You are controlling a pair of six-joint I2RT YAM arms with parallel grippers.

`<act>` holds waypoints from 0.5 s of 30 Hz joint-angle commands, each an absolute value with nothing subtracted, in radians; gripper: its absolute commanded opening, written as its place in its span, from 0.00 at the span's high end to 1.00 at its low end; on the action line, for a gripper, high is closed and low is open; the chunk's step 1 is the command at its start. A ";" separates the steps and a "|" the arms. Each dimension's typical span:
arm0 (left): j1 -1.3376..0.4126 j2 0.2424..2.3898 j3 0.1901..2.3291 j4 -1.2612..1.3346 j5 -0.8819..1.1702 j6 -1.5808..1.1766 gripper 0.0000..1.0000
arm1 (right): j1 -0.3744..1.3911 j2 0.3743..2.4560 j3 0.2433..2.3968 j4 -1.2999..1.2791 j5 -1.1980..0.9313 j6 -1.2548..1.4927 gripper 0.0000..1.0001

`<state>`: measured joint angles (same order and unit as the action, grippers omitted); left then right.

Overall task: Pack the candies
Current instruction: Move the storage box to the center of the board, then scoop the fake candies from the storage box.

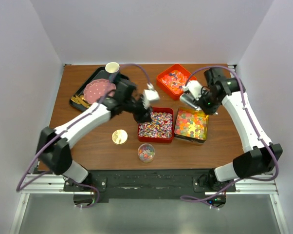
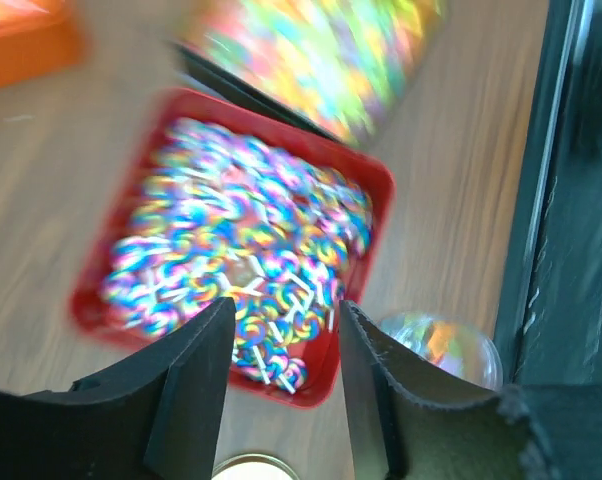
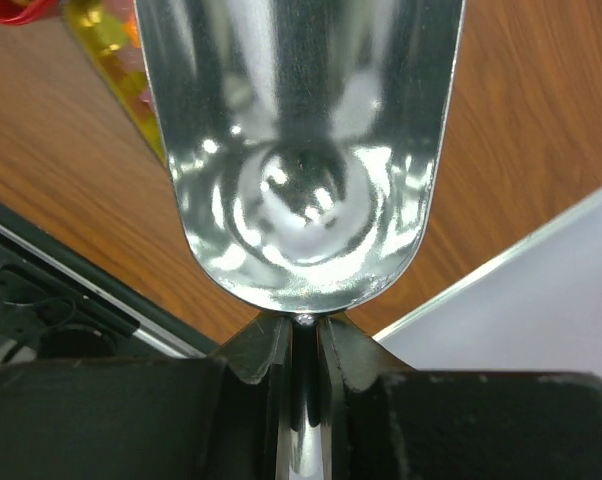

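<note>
The candies lie in three trays. Rainbow swirl lollipops (image 1: 156, 125) (image 2: 231, 250) fill a red tray (image 2: 356, 350). Glossy jelly pieces (image 1: 191, 123) fill a dark-rimmed tray, and wrapped sweets (image 1: 174, 79) fill an orange tray. A small clear jar (image 1: 146, 152) (image 2: 443, 345) in front holds a few candies. My left gripper (image 1: 145, 115) (image 2: 286, 312) hangs open over the red tray's back left part, with nothing between its fingers. My right gripper (image 1: 201, 101) (image 3: 303, 332) is shut on the handle of a silver scoop (image 1: 187, 100) (image 3: 296, 150). The scoop's bowl is bare.
A round gold lid (image 1: 119, 136) (image 2: 246, 468) lies left of the jar. At the back left a black tray (image 1: 83, 90) carries a pink plate (image 1: 99, 89), with a paper cup (image 1: 112, 68) behind it. The table's black front rail (image 2: 571, 200) runs close to the jar.
</note>
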<state>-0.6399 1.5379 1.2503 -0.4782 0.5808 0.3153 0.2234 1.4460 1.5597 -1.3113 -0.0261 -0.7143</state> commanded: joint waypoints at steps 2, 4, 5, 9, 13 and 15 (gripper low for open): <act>-0.427 1.506 1.140 -0.139 0.973 -0.151 0.50 | 0.391 1.393 1.516 -1.227 -0.069 -0.790 1.00; -0.393 1.523 1.079 0.089 1.067 -0.355 0.51 | 0.445 1.407 1.529 -1.242 -0.086 -0.788 1.00; -0.387 1.525 1.059 0.163 1.124 -0.417 0.51 | 0.457 1.419 1.545 -1.247 -0.089 -0.785 1.00; -0.382 1.548 0.994 0.438 1.192 -0.709 0.51 | 0.527 1.460 1.581 -1.258 -0.072 -0.795 1.00; -0.377 1.589 0.945 0.691 1.195 -0.899 0.50 | 0.581 1.519 1.653 -1.267 -0.045 -0.798 1.00; -0.377 1.606 0.942 0.730 1.192 -0.954 0.51 | 0.609 1.543 1.664 -1.259 -0.031 -0.793 1.00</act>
<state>-0.3817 1.5906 0.9524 0.4271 1.1252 -0.6994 0.5671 1.5143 1.5982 -1.2766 -0.0616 -0.7826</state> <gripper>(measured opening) 0.495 0.122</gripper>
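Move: The red storage box of swirl candies, already straightened on the board, has its middle about 3 cm ahead of the left hand, 4 cm to its right and 15 cm below. The glass jar is some 10 cm behind that hand, straight back. From the right hand, holding the scoop, the red box lies about 21 cm left, 1 cm ahead and 19 cm below; the yellow jelly box is 4 cm left and 1 cm ahead, the orange box 10 cm left and 25 cm ahead. Sweeping left and nearly level, the right hand carries the scoop about 11 cm over the jelly box towards the red box, turning counter-clockwise some 25 degrees, its grip kept. The empty left hand lifts 4 cm farther off the red box, drifting forward-left and then partly back, while its wrist rolls and tips until the half-open fingers point nearly level to the right. ##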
